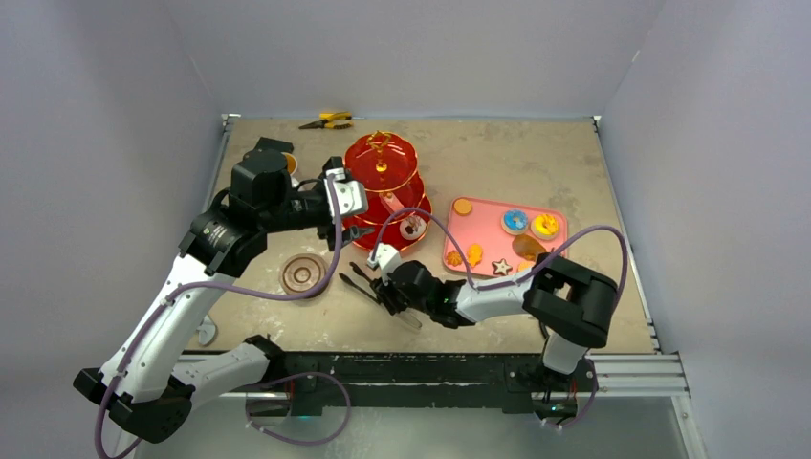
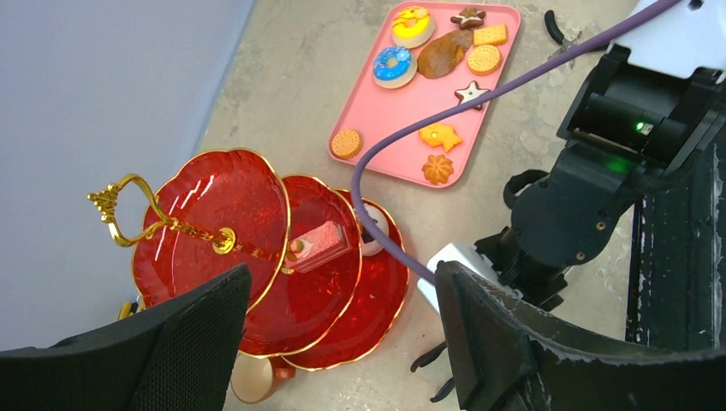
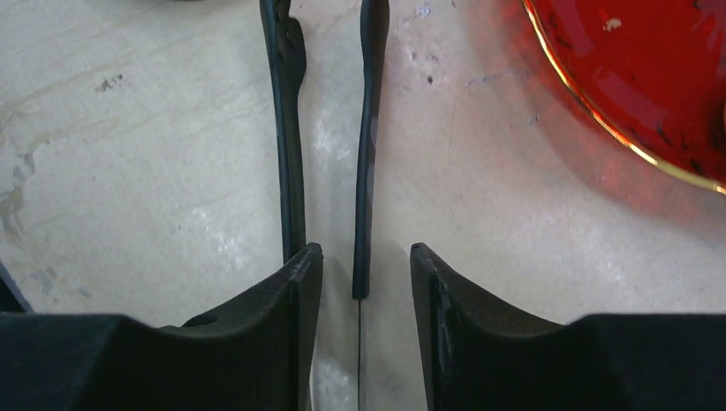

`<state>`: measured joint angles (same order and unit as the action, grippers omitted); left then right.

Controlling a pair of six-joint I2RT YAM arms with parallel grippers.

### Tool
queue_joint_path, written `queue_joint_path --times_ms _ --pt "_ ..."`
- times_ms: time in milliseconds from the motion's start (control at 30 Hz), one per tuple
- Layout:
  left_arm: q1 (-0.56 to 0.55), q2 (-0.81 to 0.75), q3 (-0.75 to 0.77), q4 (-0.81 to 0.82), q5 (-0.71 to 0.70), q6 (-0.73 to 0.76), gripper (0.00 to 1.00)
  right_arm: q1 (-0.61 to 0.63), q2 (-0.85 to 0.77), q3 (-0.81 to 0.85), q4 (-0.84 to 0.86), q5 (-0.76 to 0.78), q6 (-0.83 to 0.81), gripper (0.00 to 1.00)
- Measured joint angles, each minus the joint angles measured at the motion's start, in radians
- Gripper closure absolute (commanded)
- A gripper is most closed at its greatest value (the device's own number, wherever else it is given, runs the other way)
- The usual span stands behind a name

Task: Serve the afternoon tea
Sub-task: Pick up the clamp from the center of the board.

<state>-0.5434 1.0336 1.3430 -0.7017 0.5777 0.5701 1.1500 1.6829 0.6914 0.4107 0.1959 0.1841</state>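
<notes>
The red three-tier stand [image 1: 383, 182] with gold rims stands mid-table. In the left wrist view the stand [image 2: 214, 205] carries a pink cake slice [image 2: 318, 240] on its middle tier and a white pastry [image 2: 370, 240] on the bottom one. A copper cup [image 2: 254, 377] sits beside its base. My left gripper [image 2: 342, 282] hovers open above the stand's near side, holding nothing. My right gripper [image 3: 364, 253] is low over the table, open. One arm of the black tongs [image 3: 370, 128] lies loose between its fingers, and the other arm passes behind the left finger.
A pink tray [image 1: 488, 239] with several biscuits and doughnuts lies right of the stand. A brown saucer [image 1: 304, 274] rests left of the tongs [image 1: 356, 280]. Yellow-handled pliers [image 1: 325, 120] lie at the back edge. The right arm's purple cable [image 2: 385, 163] crosses over the stand.
</notes>
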Motion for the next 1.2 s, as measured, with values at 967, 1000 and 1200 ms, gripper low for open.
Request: queue_joint_path --times_ms 967,1000,1200 --pt "0.0 0.048 0.174 -0.126 0.158 0.137 0.24 0.001 -0.71 0.038 -0.146 0.126 -0.176 1.0" --pt "0.0 0.053 0.181 -0.151 0.163 0.162 0.24 0.001 -0.726 0.047 -0.166 0.128 -0.193 1.0" --pt "0.0 0.095 0.231 -0.238 0.179 0.245 0.26 0.002 -0.74 0.134 -0.249 0.147 -0.282 1.0"
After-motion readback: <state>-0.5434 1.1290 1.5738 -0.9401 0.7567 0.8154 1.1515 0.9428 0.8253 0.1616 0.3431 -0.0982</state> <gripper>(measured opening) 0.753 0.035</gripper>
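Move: The clamp, the black-tipped tongs, lies on the table right at the right fingertips, its middle about 1 cm ahead, 1 cm to the left and 2 cm below. The round brown lid is some 15 cm to that hand's left and 4 cm farther out; the red tiered stand about 14 cm ahead and 2 cm to the right; the pink tray 12 cm ahead and 28 cm to the right. From the left hand the clamp lies roughly 33 cm below, 3 cm back and 1 cm to the right. Nudging a centimetre or so forward-left and down, the right hand shuts its half-open fingers on the leg nearer the stand, where the black part meets the metal, then swings the clamp up nearly 30 cm, drifting some 7 cm right while its fingers tip up towards level. The left hand, open, rises about 5 cm, then eases a little down and back, turning clockwise. ##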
